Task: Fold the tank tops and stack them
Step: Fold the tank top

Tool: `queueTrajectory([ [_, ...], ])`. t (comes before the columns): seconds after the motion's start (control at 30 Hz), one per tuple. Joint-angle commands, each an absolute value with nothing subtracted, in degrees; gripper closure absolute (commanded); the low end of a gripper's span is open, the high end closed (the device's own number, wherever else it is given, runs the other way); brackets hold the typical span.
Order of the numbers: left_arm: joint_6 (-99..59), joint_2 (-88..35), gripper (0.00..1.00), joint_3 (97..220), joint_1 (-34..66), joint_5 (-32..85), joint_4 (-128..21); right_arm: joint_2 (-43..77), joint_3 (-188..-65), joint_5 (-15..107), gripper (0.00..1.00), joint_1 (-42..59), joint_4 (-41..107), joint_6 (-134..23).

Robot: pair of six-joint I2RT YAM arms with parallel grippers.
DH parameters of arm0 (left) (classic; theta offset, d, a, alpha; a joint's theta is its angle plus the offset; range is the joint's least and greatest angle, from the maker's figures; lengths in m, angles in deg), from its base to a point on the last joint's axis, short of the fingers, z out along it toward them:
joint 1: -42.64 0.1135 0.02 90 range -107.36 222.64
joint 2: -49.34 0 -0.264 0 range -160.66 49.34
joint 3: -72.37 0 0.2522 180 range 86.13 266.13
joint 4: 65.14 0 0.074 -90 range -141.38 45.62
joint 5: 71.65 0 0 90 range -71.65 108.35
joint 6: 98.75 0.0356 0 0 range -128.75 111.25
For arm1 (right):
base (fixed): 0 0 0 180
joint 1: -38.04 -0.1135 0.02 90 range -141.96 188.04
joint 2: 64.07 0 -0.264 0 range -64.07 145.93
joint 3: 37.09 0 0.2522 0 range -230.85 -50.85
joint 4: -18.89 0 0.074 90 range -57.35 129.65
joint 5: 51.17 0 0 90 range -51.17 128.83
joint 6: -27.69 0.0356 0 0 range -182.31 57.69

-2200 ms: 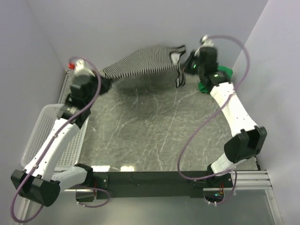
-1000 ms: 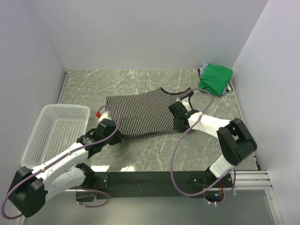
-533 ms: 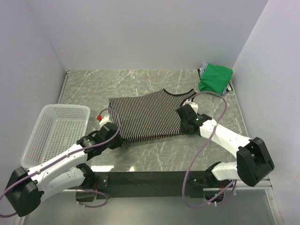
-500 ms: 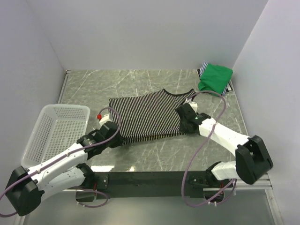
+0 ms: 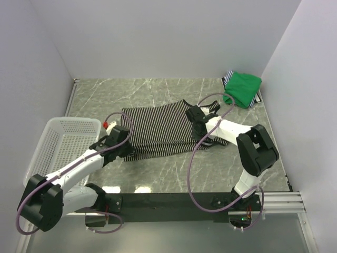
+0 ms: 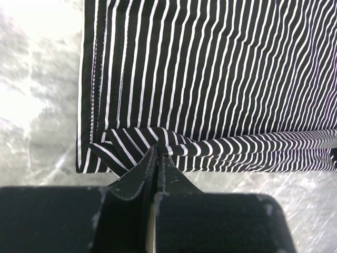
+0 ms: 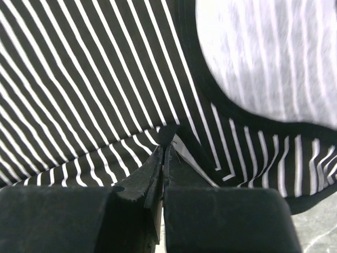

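Note:
The black-and-white striped tank top [image 5: 158, 129] lies flat in the middle of the table, its near edge doubled over. At its left near corner, my left gripper [image 5: 128, 143] is shut on a pinched fold of the striped cloth [image 6: 210, 79], jaws [image 6: 158, 153] pressed together. My right gripper [image 5: 192, 117] is shut on the same top near its dark-edged armhole, with the jaws [image 7: 166, 145] closed on a fold of the stripes [image 7: 79, 79]. The green tank top [image 5: 242, 87] sits folded at the back right corner.
A white mesh basket [image 5: 52, 153] stands at the table's left edge beside my left arm. A bit of striped cloth [image 5: 227, 78] shows under the green top. Walls close in the back and both sides.
Both grippers have come down toward the table's near edge, laying the striped top on the table. The top looks longer front to back than two seconds ago.

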State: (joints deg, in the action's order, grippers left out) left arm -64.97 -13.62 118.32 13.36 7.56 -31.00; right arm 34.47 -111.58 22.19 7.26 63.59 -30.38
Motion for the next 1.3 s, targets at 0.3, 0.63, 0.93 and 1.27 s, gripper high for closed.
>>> queueTrajectory([
  [0.3, -58.49, -18.24, 0.99, 123.31, 20.57, 10.35, -32.66, 35.42, -118.52, 17.03, 0.94, 8.77, 63.15, -30.75],
  [0.63, -56.30, -23.51, 0.99, 126.30, 23.91, 11.49, -32.83, 42.45, -125.37, 17.91, 0.94, 9.74, 63.33, -32.51],
  [0.93, -57.17, -26.86, 0.82, 126.56, 26.64, 12.63, -35.12, 44.30, -126.26, 17.30, 0.90, 9.83, 63.06, -32.69],
  [1.27, -56.91, -22.56, 0.46, 131.13, 29.01, 9.21, -30.47, 39.47, -124.06, 16.16, 0.58, 10.79, 59.55, -33.12],
])
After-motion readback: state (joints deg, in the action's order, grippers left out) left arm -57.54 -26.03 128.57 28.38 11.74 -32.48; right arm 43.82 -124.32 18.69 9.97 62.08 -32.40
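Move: Each hand already pinches the raised near flap of the striped tank top, whose middle lies some 9 cm ahead and 18 cm right of the left hand, roughly 3 cm down. From the right hand that middle is about 3 cm ahead, 12 cm left and 2 cm down. The empty basket's middle stands about 32 cm left of the left hand, level with it; the green tank top lies some 23 cm ahead and 21 cm right of the right hand. Together the hands carry the pinched flap forward over the tank top, the right one about 6.5 cm after a small rise, the left one some 5 cm forward and 3 cm leftward, dipping at the end to lay it down. Both then open about halfway and let go, the left lifting off forward-left, the right staying low. ##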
